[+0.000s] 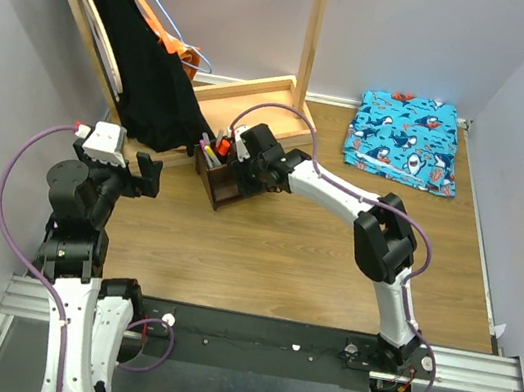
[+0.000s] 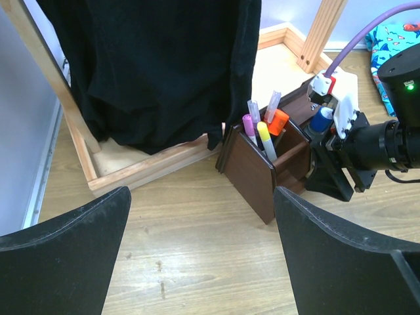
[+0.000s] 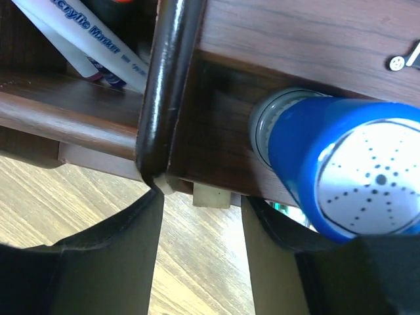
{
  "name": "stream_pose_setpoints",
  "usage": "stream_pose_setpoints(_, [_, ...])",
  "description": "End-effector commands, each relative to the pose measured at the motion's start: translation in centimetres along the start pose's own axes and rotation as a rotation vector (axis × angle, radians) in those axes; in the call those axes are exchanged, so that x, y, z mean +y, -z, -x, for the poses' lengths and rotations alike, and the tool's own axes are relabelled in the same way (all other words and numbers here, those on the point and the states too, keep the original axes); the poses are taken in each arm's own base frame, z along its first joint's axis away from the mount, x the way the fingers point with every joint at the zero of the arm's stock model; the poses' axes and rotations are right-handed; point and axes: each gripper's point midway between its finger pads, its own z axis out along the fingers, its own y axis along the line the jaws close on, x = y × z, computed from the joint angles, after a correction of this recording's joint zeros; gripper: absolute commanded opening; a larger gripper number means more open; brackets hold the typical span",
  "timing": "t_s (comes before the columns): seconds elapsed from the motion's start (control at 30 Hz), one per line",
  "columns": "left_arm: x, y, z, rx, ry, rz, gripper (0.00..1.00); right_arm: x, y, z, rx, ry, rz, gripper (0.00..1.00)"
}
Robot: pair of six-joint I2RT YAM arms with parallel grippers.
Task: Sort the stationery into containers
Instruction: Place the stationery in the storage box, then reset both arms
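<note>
The dark brown wooden organiser (image 1: 227, 182) stands at the table's middle, beside the rack. Its tall compartment (image 2: 257, 172) holds pink (image 2: 247, 125), yellow (image 2: 264, 135), purple-grey (image 2: 253, 110) and orange-capped (image 2: 279, 121) markers, all upright. A blue-topped tube (image 3: 341, 172) stands in a neighbouring compartment, close to my right gripper (image 3: 202, 211). That gripper (image 1: 252, 157) hangs over the organiser, open. A small tan eraser cube (image 3: 211, 195) shows at the organiser's edge between the fingers, narrower than their gap. My left gripper (image 2: 202, 197) is open over bare wood, left of the organiser.
A black garment (image 1: 138, 63) hangs on an orange hanger (image 1: 173, 38) from the pale wooden rack, whose base frame (image 1: 260, 94) lies right behind the organiser. A blue shark-print cloth (image 1: 404, 138) lies folded at the back right. Grey walls close in both sides.
</note>
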Motion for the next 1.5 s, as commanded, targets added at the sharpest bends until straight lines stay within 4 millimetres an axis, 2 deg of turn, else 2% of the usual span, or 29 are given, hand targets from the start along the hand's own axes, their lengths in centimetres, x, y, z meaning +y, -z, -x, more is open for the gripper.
stream_pose_setpoints(0.0, [0.3,0.0,-0.2,-0.002,0.003,0.014,0.99,-0.2,0.0,1.2,-0.046,0.009,-0.039,0.59])
stream_pose_setpoints(0.23, [0.1,0.3,0.0,-0.010,0.005,0.006,0.99,-0.1,2.0,1.4,-0.055,0.014,-0.049,0.60])
stream_pose_setpoints(0.33, [0.0,0.3,0.0,-0.014,0.002,0.001,0.99,-0.4,3.4,0.3,-0.043,0.013,-0.061,0.62])
stream_pose_setpoints(0.37, [0.0,0.3,0.0,-0.014,0.003,0.001,0.99,-0.7,3.5,-1.1,-0.016,0.015,-0.072,0.63])
stream_pose_setpoints(0.43, [-0.1,0.5,0.1,-0.019,0.003,0.001,0.99,-0.9,5.4,-1.1,-0.036,0.014,-0.082,0.63])
stream_pose_setpoints(0.53, [-0.4,0.9,0.3,-0.026,0.002,-0.004,0.99,-1.2,7.9,-2.2,-0.044,0.042,-0.086,0.69])
stream_pose_setpoints(0.6, [-0.7,1.1,0.4,-0.023,0.004,-0.018,0.99,-1.3,9.4,-2.5,-0.062,0.043,-0.084,0.77])
stream_pose_setpoints(0.63, [-0.8,1.2,0.2,-0.017,0.006,-0.024,0.99,-1.3,10.5,-3.2,-0.060,0.042,-0.081,0.81])
stream_pose_setpoints(0.67, [-1.0,1.3,0.3,-0.017,0.006,-0.030,0.99,-1.4,11.1,-3.4,-0.064,0.032,-0.088,0.89])
stream_pose_setpoints(0.7, [-1.0,1.4,0.2,-0.015,0.007,-0.031,0.99,-1.7,11.6,-3.7,-0.064,0.019,-0.097,0.92])
stream_pose_setpoints(0.73, [-1.1,1.5,0.0,-0.009,0.009,-0.035,0.99,-2.4,11.8,-4.4,-0.059,0.010,-0.113,0.94])
stream_pose_setpoints(0.77, [-1.1,1.5,-0.2,-0.005,0.007,-0.035,0.99,-3.1,13.2,-3.8,-0.095,-0.001,-0.145,0.98])
stream_pose_setpoints(0.8, [-1.1,1.5,-0.4,0.002,0.008,-0.035,0.99,-3.7,13.8,-3.9,-0.106,-0.038,-0.169,1.00])
stream_pose_setpoints(0.9, [-1.0,1.4,-1.0,0.025,0.005,-0.034,0.99,-6.5,16.4,-3.9,-0.157,-0.087,-0.258,1.00])
stream_pose_setpoints(0.97, [-0.9,1.0,-1.3,0.039,0.001,-0.041,0.99,-9.2,17.4,-5.2,-0.149,-0.141,-0.320,1.00])
stream_pose_setpoints(1.0, [-0.9,0.9,-1.3,0.044,-0.008,-0.044,0.99,-10.1,18.8,-5.3,-0.172,-0.166,-0.338,1.00])
stream_pose_setpoints(1.03, [-0.8,0.6,-1.5,0.055,-0.007,-0.047,0.99,-12.1,19.6,-6.1,-0.162,-0.213,-0.379,1.00])
stream_pose_setpoints(1.13, [-0.4,-0.1,-1.8,0.069,-0.010,-0.040,0.99,-15.1,22.5,-8.3,-0.174,-0.302,-0.454,1.00])
stream_pose_setpoints(1.2, [-0.1,-0.5,-2.0,0.073,-0.007,-0.031,0.99,-16.0,23.2,-10.3,-0.159,-0.317,-0.497,1.00])
stream_pose_setpoints(1.23, [0.0,-0.8,-2.2,0.079,0.000,-0.027,0.99,-16.4,24.7,-10.8,-0.192,-0.331,-0.519,1.00])
stream_pose_setpoints(1.33, [0.4,-1.3,-2.7,0.098,0.010,-0.013,0.99,-17.0,26.4,-12.7,-0.212,-0.354,-0.555,1.00])
stream_pose_setpoints(1.47, [0.4,-1.4,-3.1,0.121,0.016,-0.020,0.99,-17.5,27.4,-13.8,-0.243,-0.391,-0.566,1.00])
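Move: The eraser, already out of my right fingers' grip, lies on the storage box's lower shelf between and just beyond the tips, about 1 cm ahead, 1 cm left and 2 cm below. The green bottle is roughly 2 cm ahead and 3 cm right; the blue canister, one shelf higher, some 5 cm straight ahead. The pens stand about 5 cm ahead and 8 cm left. From my left hand, the eraser is about 13 cm ahead, 20 cm right and 24 cm lower. I draw my empty right hand out of the lower shelf, back, right and up, spreading the half-open fingers fully. Then I swing it fast to the right, away from the storage box, still climbing: about 30 cm right and 13 cm up in all, turning some 35 degrees clockwise as the fingers tip up. My open left hand sinks about 3 cm, nodding down slightly. ##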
